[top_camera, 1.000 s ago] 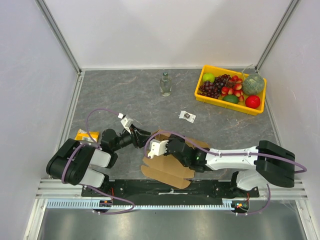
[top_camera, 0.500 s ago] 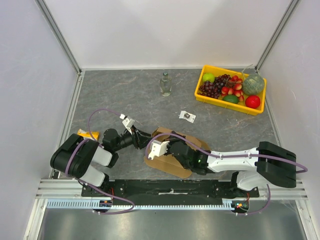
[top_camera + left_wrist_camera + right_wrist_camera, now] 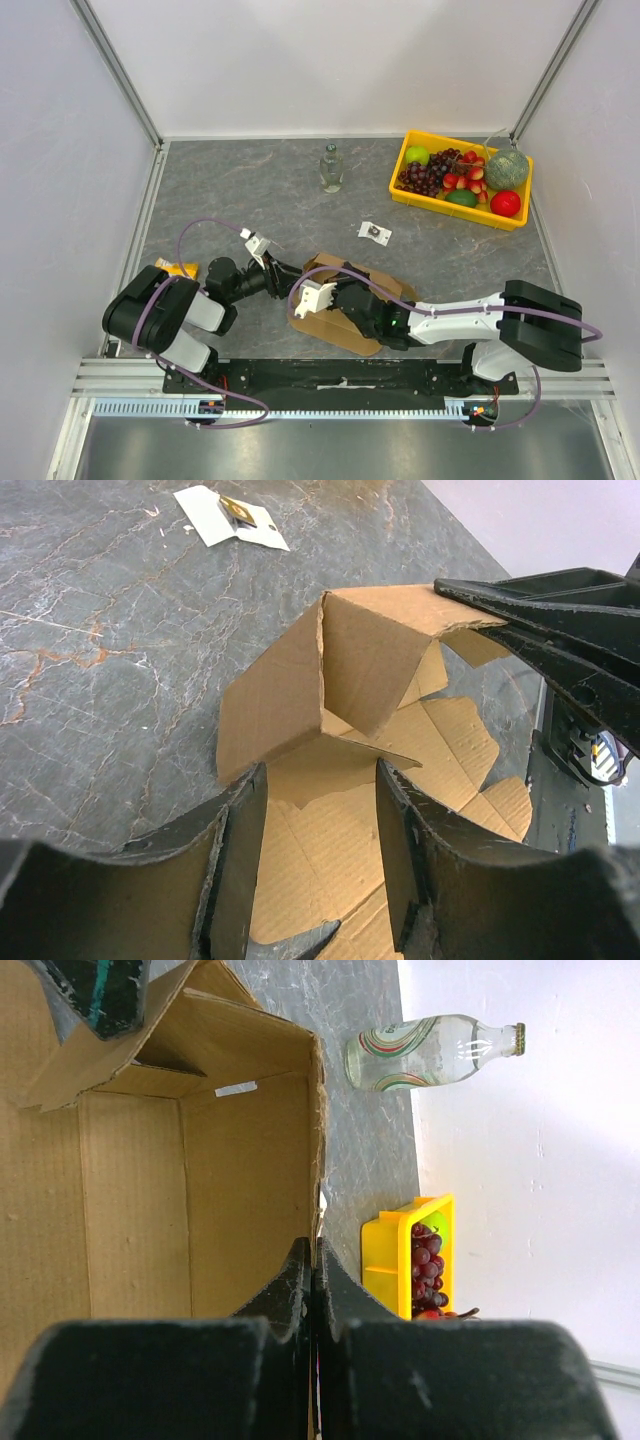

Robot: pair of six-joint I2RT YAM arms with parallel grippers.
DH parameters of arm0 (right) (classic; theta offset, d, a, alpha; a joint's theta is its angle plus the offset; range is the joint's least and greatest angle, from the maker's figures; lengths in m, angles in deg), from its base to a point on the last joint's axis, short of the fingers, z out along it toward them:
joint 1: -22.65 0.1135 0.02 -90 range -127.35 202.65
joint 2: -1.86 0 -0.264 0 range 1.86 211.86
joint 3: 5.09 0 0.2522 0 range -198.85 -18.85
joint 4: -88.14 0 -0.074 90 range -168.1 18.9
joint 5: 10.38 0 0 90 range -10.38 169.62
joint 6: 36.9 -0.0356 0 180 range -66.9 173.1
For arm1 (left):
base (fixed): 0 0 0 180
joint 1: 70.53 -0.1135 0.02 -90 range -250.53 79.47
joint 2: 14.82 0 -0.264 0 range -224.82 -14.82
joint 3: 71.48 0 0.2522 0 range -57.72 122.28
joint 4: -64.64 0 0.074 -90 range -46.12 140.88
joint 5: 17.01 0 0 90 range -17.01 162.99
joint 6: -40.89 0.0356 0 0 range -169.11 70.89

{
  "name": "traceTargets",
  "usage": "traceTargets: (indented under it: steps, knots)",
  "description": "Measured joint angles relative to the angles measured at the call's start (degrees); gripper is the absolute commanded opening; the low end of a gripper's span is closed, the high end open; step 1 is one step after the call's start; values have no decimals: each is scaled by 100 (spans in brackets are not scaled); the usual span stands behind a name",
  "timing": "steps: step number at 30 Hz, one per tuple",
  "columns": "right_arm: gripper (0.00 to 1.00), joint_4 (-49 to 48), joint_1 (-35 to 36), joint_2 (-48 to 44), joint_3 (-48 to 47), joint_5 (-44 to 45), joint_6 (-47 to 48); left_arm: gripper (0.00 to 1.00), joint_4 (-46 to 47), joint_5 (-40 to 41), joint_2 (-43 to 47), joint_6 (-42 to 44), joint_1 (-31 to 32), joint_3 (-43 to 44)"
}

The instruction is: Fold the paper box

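Observation:
The paper box (image 3: 335, 330) is brown corrugated cardboard, partly raised, near the table's front centre. In the left wrist view the paper box (image 3: 370, 670) has two walls standing in a corner over its flat base. My left gripper (image 3: 283, 272) is at the box's left side, and this gripper (image 3: 320, 775) is open over the flat panel with nothing between its jaws. My right gripper (image 3: 315, 1245) is shut on the top edge of a standing wall of the box (image 3: 130, 1190). Its black fingers (image 3: 560, 620) reach in from the right.
A glass bottle (image 3: 331, 168) stands at the back centre. A yellow tray (image 3: 400, 190) of fruit sits at the back right. A small white card (image 3: 375, 232) lies beyond the box. A yellow packet (image 3: 175, 268) lies by the left arm.
The flat sheet has been drawn up into a more compact shape with a wall raised. My left gripper has stayed about where it was.

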Motion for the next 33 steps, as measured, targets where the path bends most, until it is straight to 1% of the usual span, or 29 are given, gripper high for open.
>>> traceTargets:
  steps: [7,18,22,26,30,33]
  knots:
    - [0,-85,0,116,7,2,-26,55,-7,-2,223,-2,-15,-39]
    - [0,-192,-50,269,7,-20,-52,56,-52,72,1231,-2,-210,-151]
    - [0,-199,-55,269,7,-22,-50,56,-490,551,1532,2,-262,-96]
    - [0,-232,-55,295,13,-22,-35,56,-1196,1110,1528,4,-278,125]
    - [0,-260,-55,295,42,-33,-17,56,-1659,1532,1287,9,-280,348]
    - [0,-282,-55,295,50,-48,-2,55,-1829,1676,975,15,-282,494]
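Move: The paper box's far left corner, where the far wall meets the end flap, lies about 6 cm ahead of my left hand and 2 cm to its right, slightly above. The end flap is right at those fingertips, about 2 cm to their right. The white packet lies some 12 cm ahead, 17 cm to the right and 6 cm lower. From my right hand, pinching the far wall's edge, that corner is roughly 9 cm left and 2 cm ahead. I lift my left hand about 5 cm, fingers still half open, so it comes free of the box's end flap. Then I swing it forward some 6 cm and a little left around the far left corner while sinking again, turning it about 20 degrees counter-clockwise. My right hand keeps its pinch on the far wall, easing down about a centimetre. ##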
